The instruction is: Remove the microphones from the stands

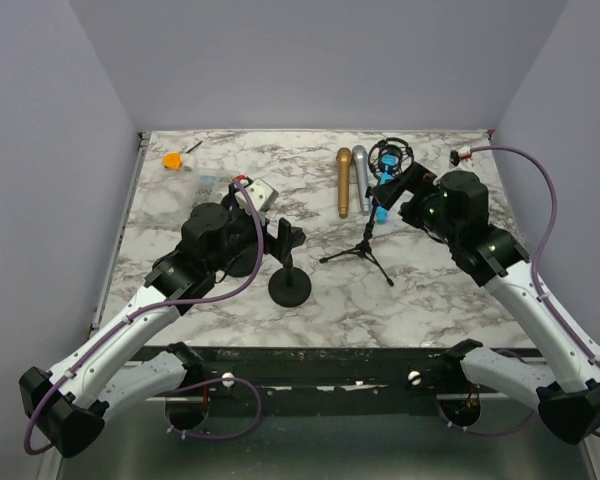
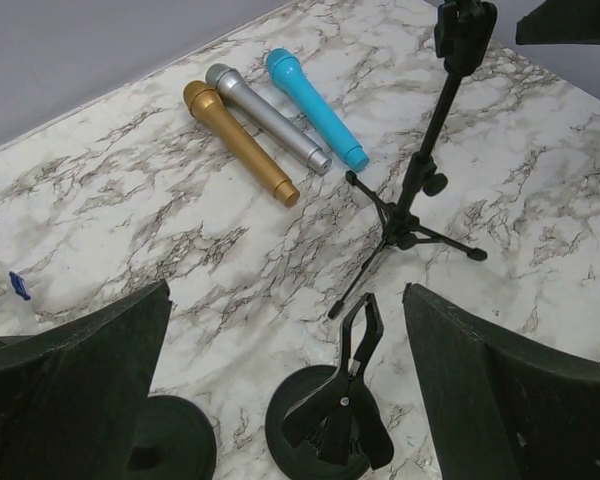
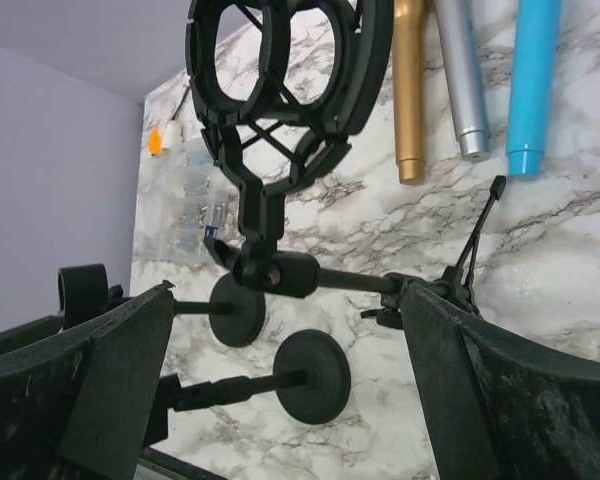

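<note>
Three microphones lie side by side on the marble table at the back: gold (image 1: 344, 182), silver (image 1: 361, 178) and blue (image 1: 380, 213). All three show in the left wrist view: gold (image 2: 240, 142), silver (image 2: 268, 118), blue (image 2: 315, 108). The tripod stand (image 1: 365, 245) has an empty black shock mount (image 3: 280, 90). A round-base stand (image 1: 289, 287) carries an empty clip (image 2: 355, 340). My left gripper (image 2: 285, 290) is open above that clip. My right gripper (image 3: 287, 290) is open, its fingers either side of the tripod's pole just under the mount.
A second round-base stand (image 3: 237, 310) stands beside the first (image 3: 315, 375). An orange object (image 1: 172, 160) and a clear plastic box (image 1: 205, 187) sit at the back left. A small white and red part of my right arm shows at the back right. Grey walls close in three sides.
</note>
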`<control>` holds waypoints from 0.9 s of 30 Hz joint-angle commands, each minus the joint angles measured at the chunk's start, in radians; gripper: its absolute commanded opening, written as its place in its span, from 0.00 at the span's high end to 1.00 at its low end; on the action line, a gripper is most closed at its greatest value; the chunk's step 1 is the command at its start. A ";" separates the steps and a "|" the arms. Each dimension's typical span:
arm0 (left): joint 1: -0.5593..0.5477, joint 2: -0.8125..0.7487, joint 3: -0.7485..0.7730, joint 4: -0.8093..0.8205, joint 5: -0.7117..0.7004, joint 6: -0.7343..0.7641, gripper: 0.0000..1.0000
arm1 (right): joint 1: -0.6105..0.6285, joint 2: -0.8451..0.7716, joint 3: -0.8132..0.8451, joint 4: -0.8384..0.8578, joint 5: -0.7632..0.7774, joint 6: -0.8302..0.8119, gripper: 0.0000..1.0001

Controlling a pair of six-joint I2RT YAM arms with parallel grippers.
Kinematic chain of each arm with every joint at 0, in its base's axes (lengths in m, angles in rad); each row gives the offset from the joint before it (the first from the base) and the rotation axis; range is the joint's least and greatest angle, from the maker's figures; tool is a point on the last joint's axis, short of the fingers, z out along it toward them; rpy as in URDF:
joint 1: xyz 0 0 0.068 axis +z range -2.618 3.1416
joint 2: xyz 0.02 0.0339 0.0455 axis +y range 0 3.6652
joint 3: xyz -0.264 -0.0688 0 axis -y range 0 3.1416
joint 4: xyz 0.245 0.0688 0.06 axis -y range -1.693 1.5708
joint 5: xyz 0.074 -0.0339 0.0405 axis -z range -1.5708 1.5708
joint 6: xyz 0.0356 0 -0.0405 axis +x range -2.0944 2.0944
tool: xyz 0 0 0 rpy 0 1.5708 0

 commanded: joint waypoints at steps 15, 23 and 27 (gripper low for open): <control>-0.004 -0.014 0.021 -0.008 0.017 -0.002 0.02 | -0.058 0.086 -0.059 0.110 -0.066 0.043 0.45; -0.004 -0.013 0.021 -0.008 0.014 -0.001 0.02 | -0.058 0.064 -0.145 0.093 -0.077 0.044 0.49; -0.004 -0.010 0.022 -0.009 0.025 -0.005 0.01 | -0.058 0.060 -0.167 0.093 -0.077 0.044 0.49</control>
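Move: The head of the blue mic's tripod stand lies about 4 cm ahead of the right gripper, 4 cm to its left and 3 cm below. The shock mount on that head tilts farther out, its ring some 8 cm ahead, 2 cm left and 2 cm above the gripper. Down on the table, about 22 cm lower, the blue microphone lies roughly 20 cm ahead, the silver one 24 cm ahead and 5 cm left. From the left gripper the stand head is about 9 cm ahead, 16 cm right and 3 cm below. Reach the right gripper about 3 cm forward to the stand head, closing the fingers from nearly wide open to about half as they come around the head. Then press down about 6 cm with the opening held there, easing back a little and tipping the fingers slightly downward, so the head and shock mount are pushed down along the pole. ##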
